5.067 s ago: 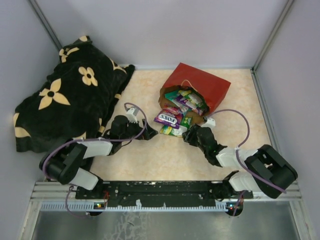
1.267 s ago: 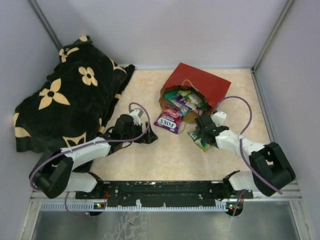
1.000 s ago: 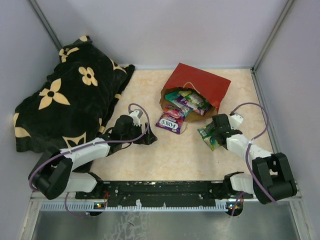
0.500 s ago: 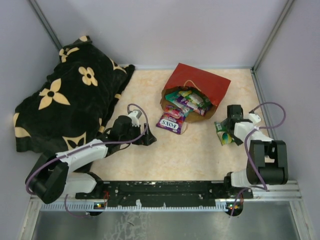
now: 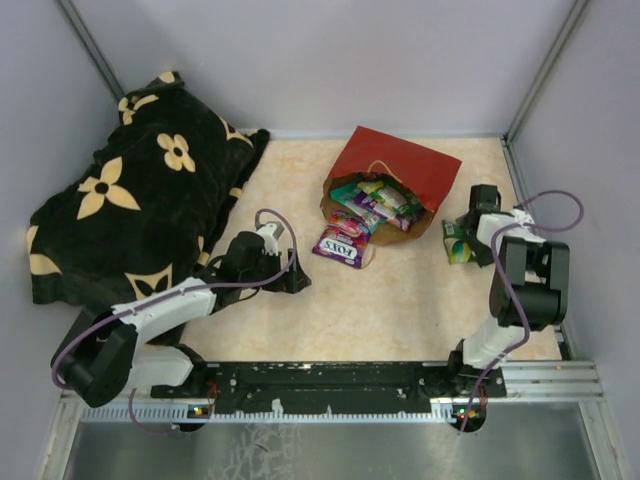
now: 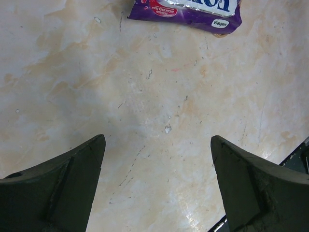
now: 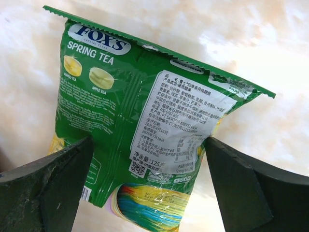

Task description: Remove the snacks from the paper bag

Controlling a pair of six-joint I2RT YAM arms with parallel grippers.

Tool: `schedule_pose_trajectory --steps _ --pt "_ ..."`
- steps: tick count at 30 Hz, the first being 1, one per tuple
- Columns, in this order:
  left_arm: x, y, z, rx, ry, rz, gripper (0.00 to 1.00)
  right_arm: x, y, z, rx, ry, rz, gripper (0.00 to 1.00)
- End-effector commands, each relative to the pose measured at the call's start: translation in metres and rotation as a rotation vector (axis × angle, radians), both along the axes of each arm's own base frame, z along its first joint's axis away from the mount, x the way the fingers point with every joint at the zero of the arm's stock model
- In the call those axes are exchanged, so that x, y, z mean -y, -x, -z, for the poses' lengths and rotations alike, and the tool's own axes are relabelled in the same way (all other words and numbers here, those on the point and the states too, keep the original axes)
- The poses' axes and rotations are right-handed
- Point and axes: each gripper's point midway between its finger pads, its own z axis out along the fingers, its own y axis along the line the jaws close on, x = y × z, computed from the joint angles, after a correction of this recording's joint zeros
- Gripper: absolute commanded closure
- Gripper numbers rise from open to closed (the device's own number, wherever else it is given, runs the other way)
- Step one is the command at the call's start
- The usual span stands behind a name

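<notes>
The red paper bag (image 5: 400, 165) lies on its side with its mouth toward me, several snacks (image 5: 375, 203) packed in the opening. A purple Fox's packet (image 5: 338, 245) (image 6: 188, 10) lies on the table just outside the mouth. My right gripper (image 5: 466, 233) (image 7: 149, 142) stands wide open to the right of the bag. A green Fox's packet (image 5: 456, 246) (image 7: 125, 96) fills the gap between its fingers, its edges against both. A rainbow-coloured patch (image 7: 149, 208) shows on it. My left gripper (image 5: 295, 280) (image 6: 158, 140) is open over bare table, short of the purple packet.
A black blanket with cream flowers (image 5: 130, 190) is heaped at the back left. Grey walls close the table in on three sides, and the right wall (image 5: 590, 220) stands near my folded right arm.
My right gripper has swung right and back, from in front of the bag's mouth to the bag's right side, the green packet moving along between its fingers. The left arm has hardly moved.
</notes>
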Motion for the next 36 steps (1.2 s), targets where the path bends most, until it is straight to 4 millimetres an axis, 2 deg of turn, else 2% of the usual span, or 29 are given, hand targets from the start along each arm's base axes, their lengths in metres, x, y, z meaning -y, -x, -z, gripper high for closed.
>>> schedule_pose_trajectory --steps 1,11,13,17,23,27,31,34,36 --pt "0.004 -0.005 -0.008 0.019 -0.012 0.019 0.04 0.012 -0.044 0.001 0.069 -0.025 0.065 0.01" --pt "0.006 -0.011 -0.003 0.003 -0.042 0.02 0.03 0.026 -0.114 0.012 0.105 -0.021 0.067 0.01" --pt "0.007 -0.014 -0.003 0.007 -0.05 0.021 0.03 0.027 -0.123 0.009 0.11 -0.016 0.053 0.01" --pt "0.008 -0.021 -0.005 0.023 -0.07 0.022 0.0 0.03 -0.131 -0.02 0.175 0.008 0.037 0.01" --pt "0.008 -0.036 -0.003 0.054 -0.102 0.007 0.0 0.023 -0.119 -0.081 0.296 0.018 0.01 0.01" --pt "0.017 -0.051 -0.011 0.144 -0.088 0.05 0.0 0.016 -0.093 -0.119 0.375 0.038 -0.004 0.01" --pt "0.025 -0.069 -0.017 0.202 -0.034 0.078 0.0 0.004 -0.061 -0.135 0.43 0.039 -0.027 0.01" --pt "0.033 -0.08 -0.018 0.19 0.065 0.129 0.01 -0.012 -0.036 -0.144 0.483 0.046 -0.054 0.01" --pt "0.037 -0.085 -0.017 0.164 0.132 0.169 0.02 -0.023 -0.017 -0.143 0.493 0.085 -0.061 0.01"
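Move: The green Spring Tea bag lies right under the open fingers of the right hand, its middle about 1 cm ahead, 2 cm left and 2 cm down; the red paper bag is some 14 cm ahead and 20 cm left of that hand. From the left hand, the purple Berries bag lies about 9 cm ahead, 10 cm right and 5 cm down, with the paper bag some 22 cm ahead and 22 cm right. Forward and low over the table, the right hand slides the green bag along under its open fingers past the paper bag's right side, reaching about 12 cm and veering slightly right; then it comes off the bag, rising some 13 cm while drawing back about 8 cm and tilting up. The left hand, open, starts late and goes some 6 cm forward towards the Berries bag, edging right. ##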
